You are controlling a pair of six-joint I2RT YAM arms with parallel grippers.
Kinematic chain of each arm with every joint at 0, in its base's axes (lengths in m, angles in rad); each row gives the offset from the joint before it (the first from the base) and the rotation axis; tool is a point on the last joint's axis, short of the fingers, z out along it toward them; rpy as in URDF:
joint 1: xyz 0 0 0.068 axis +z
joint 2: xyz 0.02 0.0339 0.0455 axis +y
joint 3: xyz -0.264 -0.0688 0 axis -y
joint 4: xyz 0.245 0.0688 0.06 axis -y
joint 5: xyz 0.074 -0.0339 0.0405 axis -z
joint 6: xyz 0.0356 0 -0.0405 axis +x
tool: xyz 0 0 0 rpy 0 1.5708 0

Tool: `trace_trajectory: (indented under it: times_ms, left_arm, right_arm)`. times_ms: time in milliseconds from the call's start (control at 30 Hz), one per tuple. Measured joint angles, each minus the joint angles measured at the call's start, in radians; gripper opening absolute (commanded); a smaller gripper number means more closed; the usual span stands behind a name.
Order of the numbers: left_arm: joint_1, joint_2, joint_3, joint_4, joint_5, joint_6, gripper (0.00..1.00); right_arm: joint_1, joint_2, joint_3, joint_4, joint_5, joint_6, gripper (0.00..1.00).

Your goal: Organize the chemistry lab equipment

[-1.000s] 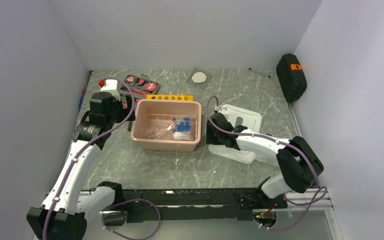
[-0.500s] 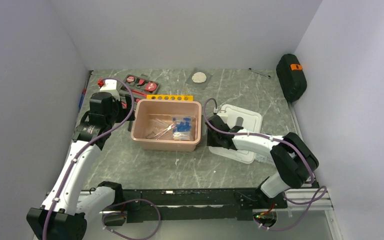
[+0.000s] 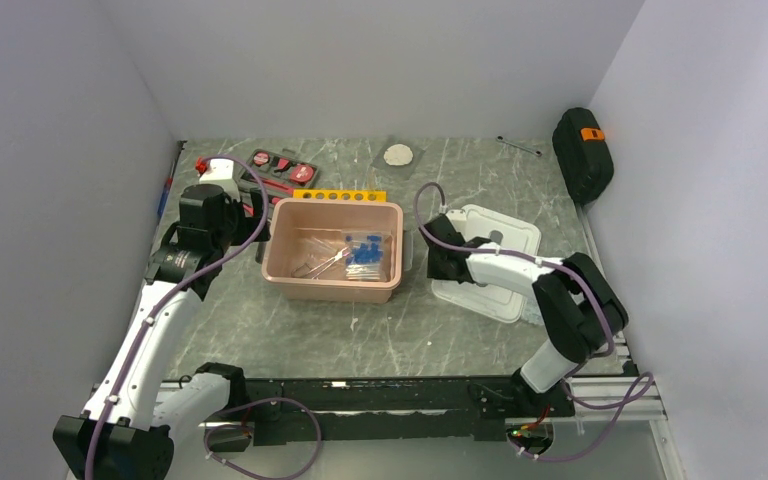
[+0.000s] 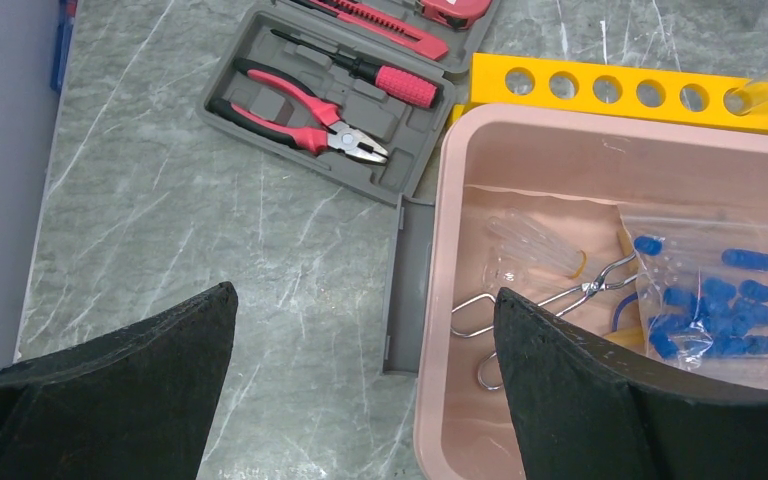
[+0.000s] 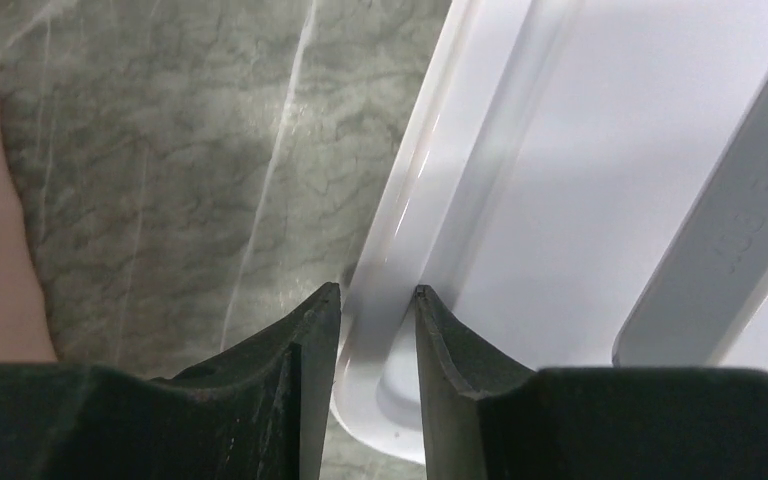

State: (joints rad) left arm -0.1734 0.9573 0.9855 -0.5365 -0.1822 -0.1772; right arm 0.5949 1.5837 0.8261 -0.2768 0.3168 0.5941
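A yellow test-tube rack (image 3: 338, 195) (image 4: 625, 92) stands behind the pink bin (image 3: 280, 262) (image 4: 440, 300). Inside the bin lie a clear bag of blue-capped tubes (image 3: 365, 252) (image 4: 710, 300), metal tongs (image 4: 550, 300) and clear glass tubes (image 4: 540, 245). My left gripper (image 3: 245, 215) (image 4: 362, 290) hangs wide open above the bin's left rim, holding nothing. Right of the bin, my right gripper (image 3: 440, 262) (image 5: 378, 290) has its jaws on either side of the left edge of a flat white lid (image 3: 500, 250) (image 5: 600, 200), closing on that rim.
An open red-and-black tool kit (image 3: 282, 167) (image 4: 340, 100) lies left of the rack. A black case (image 3: 582, 155) leans against the right wall. A small bag with a white disc (image 3: 398, 154) and a thin metal tool (image 3: 518, 146) lie at the back.
My right gripper's jaws narrowed onto the white lid's edge, and the lid shifted to the right and back with the arm. The left arm has not moved.
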Motion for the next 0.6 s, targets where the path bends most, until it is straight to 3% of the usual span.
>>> trace_trajectory:
  times_ms: [133,400,600]
  left_arm:
    - [0.0,0.0,0.0,0.0,-0.002,0.0,0.99]
    - [0.0,0.0,0.0,0.0,-0.008,0.0,0.99]
    - [0.0,-0.005,0.0,0.0,-0.017,-0.001,0.99]
  right_arm:
    - [-0.001,0.054,0.058,-0.038,0.039,-0.01,0.33]
    - [-0.004,0.066,0.067,-0.023,0.07,0.01,0.0]
    - [-0.007,0.044,0.066,-0.027,0.032,0.011,0.0]
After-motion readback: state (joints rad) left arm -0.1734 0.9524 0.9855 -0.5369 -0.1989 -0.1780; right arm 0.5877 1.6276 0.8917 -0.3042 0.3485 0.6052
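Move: The white lid's middle is about 9 cm to the right gripper's right and 3 cm farther out, a centimetre or so lower. Its left rim, near the close corner, is right between the part-open fingers. The pink box's middle is some 20 cm to this gripper's left and 3 cm ahead. The yellow rack stands about 18 cm left and 13 cm ahead. From the left gripper the lid's middle is roughly 45 cm right, 2 cm ahead and 23 cm below. Slide the right gripper forward along the white lid's left rim, about 2 cm, keeping it low with its fingers pointing down and ahead. Then shut the part-open fingers, one on each side, to pinch the rim near its close corner, and begin to raise the hand, by only half a centimetre or so. ##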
